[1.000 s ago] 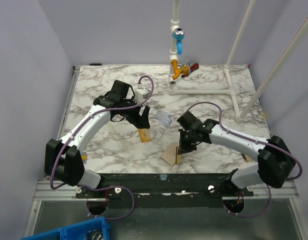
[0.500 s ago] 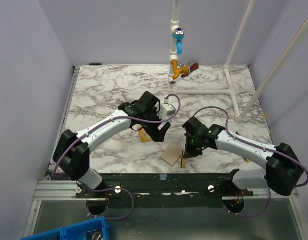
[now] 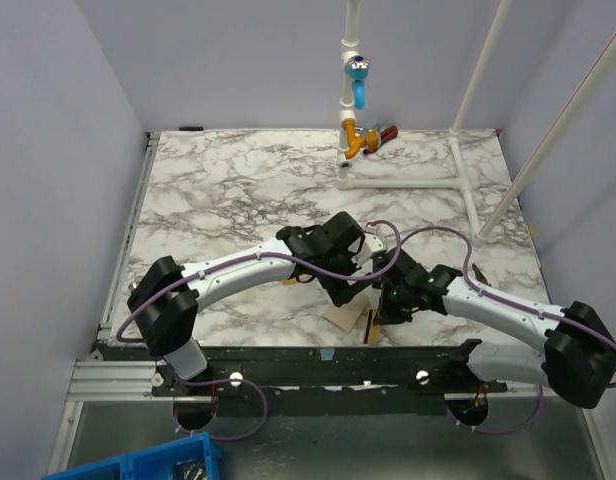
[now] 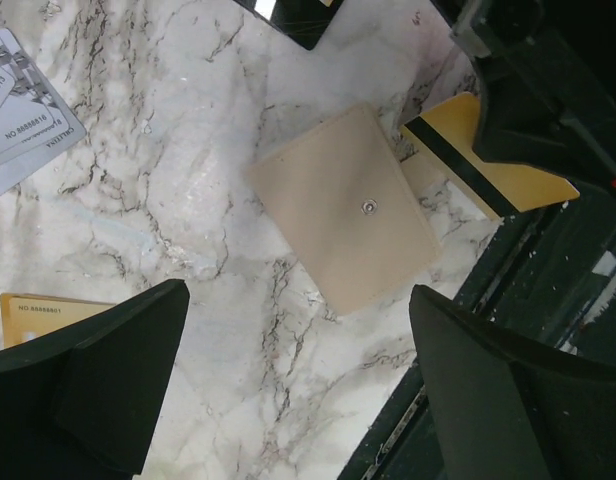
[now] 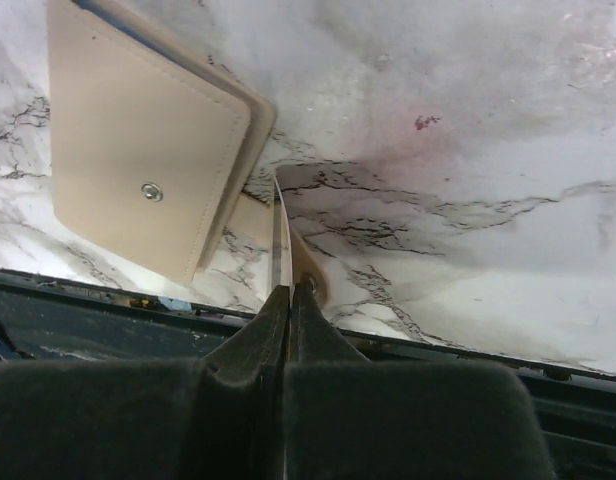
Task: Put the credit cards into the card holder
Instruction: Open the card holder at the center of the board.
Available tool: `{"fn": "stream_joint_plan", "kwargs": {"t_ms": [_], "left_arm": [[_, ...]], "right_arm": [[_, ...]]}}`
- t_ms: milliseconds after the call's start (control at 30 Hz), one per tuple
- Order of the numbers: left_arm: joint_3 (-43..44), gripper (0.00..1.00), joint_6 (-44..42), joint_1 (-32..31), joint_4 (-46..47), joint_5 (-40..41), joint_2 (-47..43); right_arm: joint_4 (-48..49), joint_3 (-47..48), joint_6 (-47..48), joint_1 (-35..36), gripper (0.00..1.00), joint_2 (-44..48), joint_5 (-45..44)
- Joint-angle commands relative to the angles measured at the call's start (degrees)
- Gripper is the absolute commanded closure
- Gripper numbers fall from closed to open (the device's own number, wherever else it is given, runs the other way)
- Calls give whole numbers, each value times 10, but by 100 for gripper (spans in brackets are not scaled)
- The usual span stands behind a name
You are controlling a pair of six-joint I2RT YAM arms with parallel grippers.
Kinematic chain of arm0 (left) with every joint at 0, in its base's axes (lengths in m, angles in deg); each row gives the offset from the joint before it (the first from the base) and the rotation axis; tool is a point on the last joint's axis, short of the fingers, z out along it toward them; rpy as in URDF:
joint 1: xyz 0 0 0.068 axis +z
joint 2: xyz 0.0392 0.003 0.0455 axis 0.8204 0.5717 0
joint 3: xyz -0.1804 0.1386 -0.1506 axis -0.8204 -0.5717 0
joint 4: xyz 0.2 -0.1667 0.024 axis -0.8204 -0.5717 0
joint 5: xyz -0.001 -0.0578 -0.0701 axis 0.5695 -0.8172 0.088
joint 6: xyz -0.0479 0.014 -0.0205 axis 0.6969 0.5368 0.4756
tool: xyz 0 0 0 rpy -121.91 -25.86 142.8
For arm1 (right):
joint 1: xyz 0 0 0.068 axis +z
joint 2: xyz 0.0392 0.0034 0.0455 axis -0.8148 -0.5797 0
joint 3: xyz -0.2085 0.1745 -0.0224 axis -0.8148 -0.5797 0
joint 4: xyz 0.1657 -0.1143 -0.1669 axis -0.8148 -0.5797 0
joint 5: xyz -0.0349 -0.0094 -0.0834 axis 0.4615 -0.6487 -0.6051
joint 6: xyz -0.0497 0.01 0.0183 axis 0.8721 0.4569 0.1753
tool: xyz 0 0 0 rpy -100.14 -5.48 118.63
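The beige card holder [image 4: 343, 205] lies shut, snap up, near the table's front edge [image 3: 340, 318] [image 5: 148, 150]. My right gripper [image 5: 288, 295] is shut on a gold-orange credit card with a dark stripe [image 4: 488, 165], held on edge just right of the holder [image 5: 280, 235]. My left gripper [image 4: 298, 400] hangs open above the holder [image 3: 346, 293], with nothing between its fingers. On the marble lie a second gold card [image 4: 38, 310], a pale blue-silver card [image 4: 18, 110] and a corner of the black card [image 4: 298, 15].
The black front rail [image 3: 318, 355] runs right below the holder. A white pipe frame [image 3: 408, 182] with blue and orange fittings [image 3: 356, 75] and a red-handled tool [image 3: 388, 133] stands at the back. A blue bin [image 3: 138, 465] sits below the table, left.
My left arm has swung right and forward, from the loose gold card to above the holder, and its jaws have spread wider. The right gripper shifted slightly right with its card.
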Motion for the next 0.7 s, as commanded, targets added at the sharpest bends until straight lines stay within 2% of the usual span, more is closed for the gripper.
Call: {"fn": "stream_joint_plan", "kwargs": {"t_ms": [0, 267, 467, 533, 667], "left_arm": [[14, 4, 0, -47, 17, 88, 43], [17, 1, 40, -81, 36, 120, 85], [-51, 2, 36, -87, 121, 49, 47], [-49, 1, 38, -88, 114, 45, 54], [-41, 1, 38, -96, 104, 84, 82]], "right_arm": [[38, -37, -19, 4, 99, 10, -41], [54, -85, -36, 0, 99, 56, -50], [63, -115, -47, -8, 99, 89, -57], [63, -123, -47, -13, 99, 100, -60], [65, -126, -50, -22, 99, 117, -64]]}}
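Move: The card holder lies about 4 cm to the left gripper's right, 2 cm back and some 11 cm below. From the left gripper, the held gold card is about 11 cm right, 6 cm back and 8 cm down; the black card case lies 13 cm right and 8 cm ahead, the loose gold card 9 cm left and 8 cm ahead, both on the table. From the right gripper the holder is about 7 cm left, 3 cm ahead and 4 cm down. Bring the left gripper down about 6 cm towards the card holder, easing right by 2 or 3 cm; after a slight reach forward, draw it back some 4 cm on the way down. Leave its fingers wide open, stopping above the holder without touching it. Keep the gold card pinched in the shut right gripper, shifting that hand only about 1 cm right and slightly down. ##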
